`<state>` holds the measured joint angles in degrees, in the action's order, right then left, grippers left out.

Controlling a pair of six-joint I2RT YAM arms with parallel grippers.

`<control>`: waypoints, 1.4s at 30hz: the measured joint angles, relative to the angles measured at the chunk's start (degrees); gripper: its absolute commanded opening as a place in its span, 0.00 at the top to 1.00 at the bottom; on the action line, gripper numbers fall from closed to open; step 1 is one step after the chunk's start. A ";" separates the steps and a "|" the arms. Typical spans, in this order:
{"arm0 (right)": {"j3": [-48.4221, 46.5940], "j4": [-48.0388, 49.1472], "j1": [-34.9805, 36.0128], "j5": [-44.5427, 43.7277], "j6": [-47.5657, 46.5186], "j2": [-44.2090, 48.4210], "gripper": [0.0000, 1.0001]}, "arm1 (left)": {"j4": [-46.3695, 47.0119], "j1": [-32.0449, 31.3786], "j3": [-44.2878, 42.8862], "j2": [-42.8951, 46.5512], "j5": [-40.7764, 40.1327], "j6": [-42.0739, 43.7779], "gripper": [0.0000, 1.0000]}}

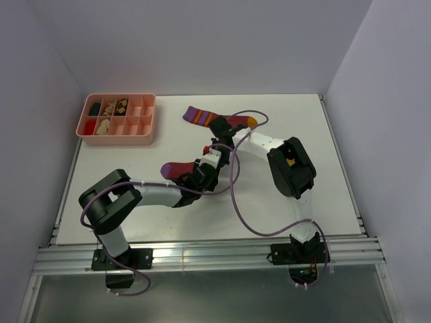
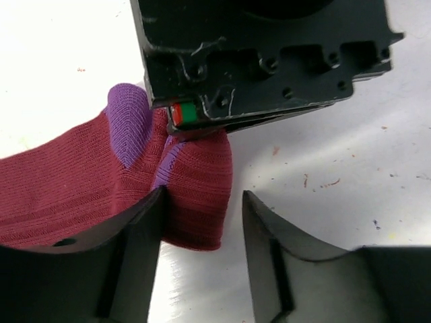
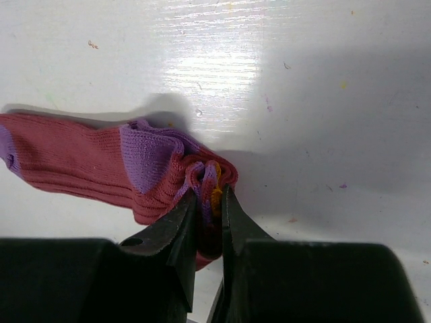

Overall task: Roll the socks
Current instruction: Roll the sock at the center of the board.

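A maroon sock [image 1: 172, 169] with a purple heel patch [image 2: 128, 128] lies mid-table, its end folded over. My right gripper [image 3: 209, 192] is shut on the bunched fold of this sock [image 3: 81, 158], with purple and orange threads pinched between its jaws. My left gripper [image 2: 202, 195] is open, facing the right gripper's black body [image 2: 269, 60]. The sock's folded edge [image 2: 199, 202] lies against my left gripper's left finger [image 2: 131, 242], while the right finger [image 2: 276, 235] stands off it. A second maroon sock [image 1: 215, 120] with a striped cuff and orange toe lies flat farther back.
A pink compartment tray [image 1: 118, 139] with small items sits at the back left. A purple cable [image 1: 237, 202] loops over the table between the arms. White walls close in the table on three sides.
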<state>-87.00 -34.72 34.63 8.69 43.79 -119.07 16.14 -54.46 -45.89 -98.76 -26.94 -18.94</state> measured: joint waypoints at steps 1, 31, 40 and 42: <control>0.00 0.00 0.00 0.02 0.02 0.00 1.00 | -0.11 -0.04 0.00 -0.20 -0.31 -0.22 0.52; 26.62 30.38 -0.81 0.42 6.91 17.86 0.32 | 7.19 21.77 12.74 7.48 36.11 -25.92 0.99; 27.52 36.81 -0.28 3.13 5.92 17.90 0.31 | 21.00 30.80 22.12 6.62 48.63 -38.80 0.99; 27.54 37.77 0.04 3.89 5.60 17.57 0.30 | 23.63 32.20 23.91 6.32 50.16 -41.24 0.99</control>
<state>-59.46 3.05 34.68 12.58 49.39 -101.49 39.77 -22.26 -21.98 -92.44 23.22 -60.18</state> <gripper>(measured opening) 0.695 0.070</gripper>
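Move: The maroon sock's half-made roll lies between the left hand's open fingers, its middle about 2 cm ahead of that hand and 1 cm below. The sock's unrolled end lies flat, about 10 cm to that hand's left, level fore and aft and 4 cm lower; the striped sock lies some 14 cm ahead and 2 cm right. From the right hand, already pinching the roll's far side, the roll's middle is about 2 cm back, 1 cm left and 1 cm lower. The left hand sinks about 1 cm and shuts its fingers on the roll beside the right hand's pinch, then carries it about 7 cm to the left and slightly back, staying low while the wrist rolls roughly 60 degrees, its left side dipping and its fingers swinging to point more to the right. As that leftward travel starts, the right hand opens wide, lets go of the roll and rises some 5 cm over the board, tilting about 25 degrees and drifting a little left near the end. ##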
